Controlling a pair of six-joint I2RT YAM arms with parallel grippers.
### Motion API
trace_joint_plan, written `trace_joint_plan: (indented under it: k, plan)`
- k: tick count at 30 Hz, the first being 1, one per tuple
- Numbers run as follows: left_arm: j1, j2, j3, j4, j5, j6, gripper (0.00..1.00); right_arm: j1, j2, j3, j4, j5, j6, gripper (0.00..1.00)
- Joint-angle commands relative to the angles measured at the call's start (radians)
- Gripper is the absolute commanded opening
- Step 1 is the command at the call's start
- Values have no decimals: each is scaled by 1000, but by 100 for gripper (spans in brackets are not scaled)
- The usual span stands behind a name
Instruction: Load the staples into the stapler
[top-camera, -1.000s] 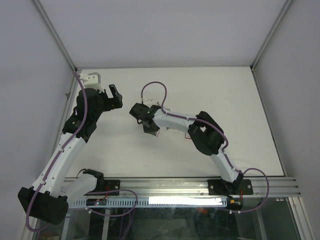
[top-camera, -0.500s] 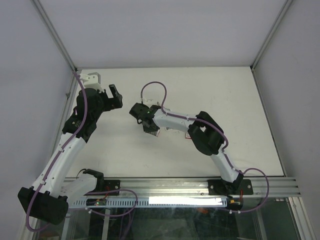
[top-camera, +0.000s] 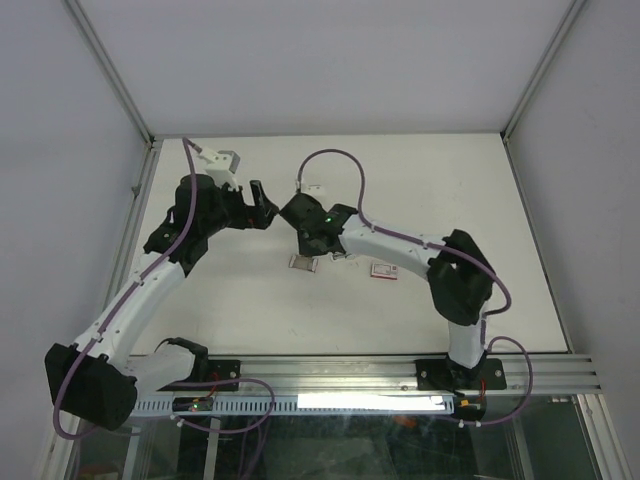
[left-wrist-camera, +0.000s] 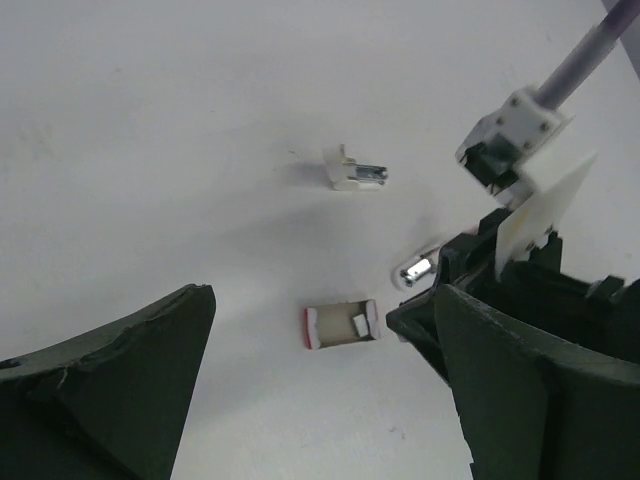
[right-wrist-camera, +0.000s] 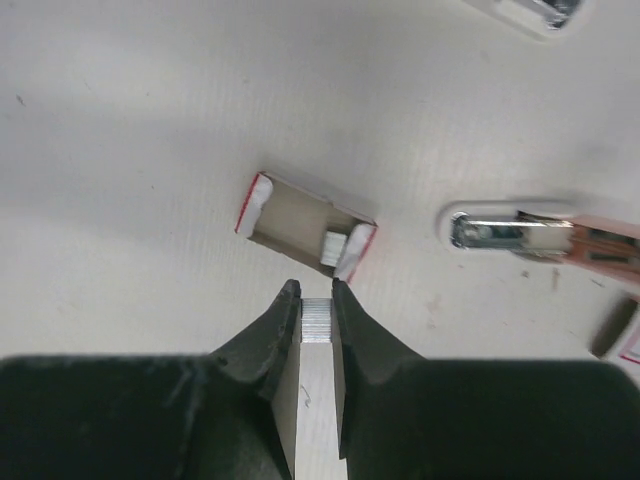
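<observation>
In the right wrist view my right gripper (right-wrist-camera: 316, 295) is shut on a short silvery strip of staples (right-wrist-camera: 316, 320), held just above the table. Just ahead of it lies an open red-and-white cardboard tray (right-wrist-camera: 305, 230) with more staples (right-wrist-camera: 333, 247) in one end. The pale pink-and-grey stapler (right-wrist-camera: 540, 235) lies to the right, its silvery metal channel showing. From above, the right gripper (top-camera: 310, 235) hangs over the tray (top-camera: 303, 263), and the stapler (top-camera: 342, 255) lies beside it. My left gripper (top-camera: 262, 207) stands open and empty, just left of the right one.
A small white-and-metal piece (left-wrist-camera: 352, 172) lies apart at the back (top-camera: 313, 190). A flat red-and-white box (top-camera: 383, 270) sits right of the stapler. In the left wrist view the tray (left-wrist-camera: 341, 324) lies between the wide fingers (left-wrist-camera: 120, 390), and the right arm's wrist (left-wrist-camera: 510, 140) is close by.
The right gripper has shut on a strip of staples and lifted off the tray, its arm stretching out. The left gripper has swung right, toward the middle.
</observation>
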Motion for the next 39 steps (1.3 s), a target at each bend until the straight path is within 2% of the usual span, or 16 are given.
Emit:
trace_joint_plan:
  k: [1,7,13,18,23,28,39]
  plan:
    - [-94,9,-5,123,108,-77,96,-45,-224,-120,64,16,-16,13]
    - [-260,159,-47,271,45,-152,96,-144,-427,-292,73,27,-40,13]
    - [-351,330,-53,447,109,-193,95,-225,-590,-423,77,28,-64,13]
    - [-373,500,-21,520,178,-181,94,-273,-666,-495,83,17,-65,14]
    - [-381,608,6,552,178,-155,92,-279,-708,-534,93,0,-56,14]
    - [-381,649,10,589,147,-133,92,-281,-727,-552,98,-8,-46,15]
    - [-381,734,21,637,177,-129,92,-281,-737,-562,107,-19,-39,15]
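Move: The stapler lies about 22 cm to the right of the wide-open left hand, level with it fore and aft, and 20 cm below. From the right hand, which still grips the staples, the stapler is roughly 5 cm ahead, 8 cm right and 6 cm down. The open tray sits 3 cm back and 9 cm left of the stapler, the red-and-white box 4 cm back and 8 cm right of it, the second stapler 8 cm farther out and 4 cm left. Left hand sweeps about 20 cm right and down to the stapler; right carries staples 18 cm right, rising. ##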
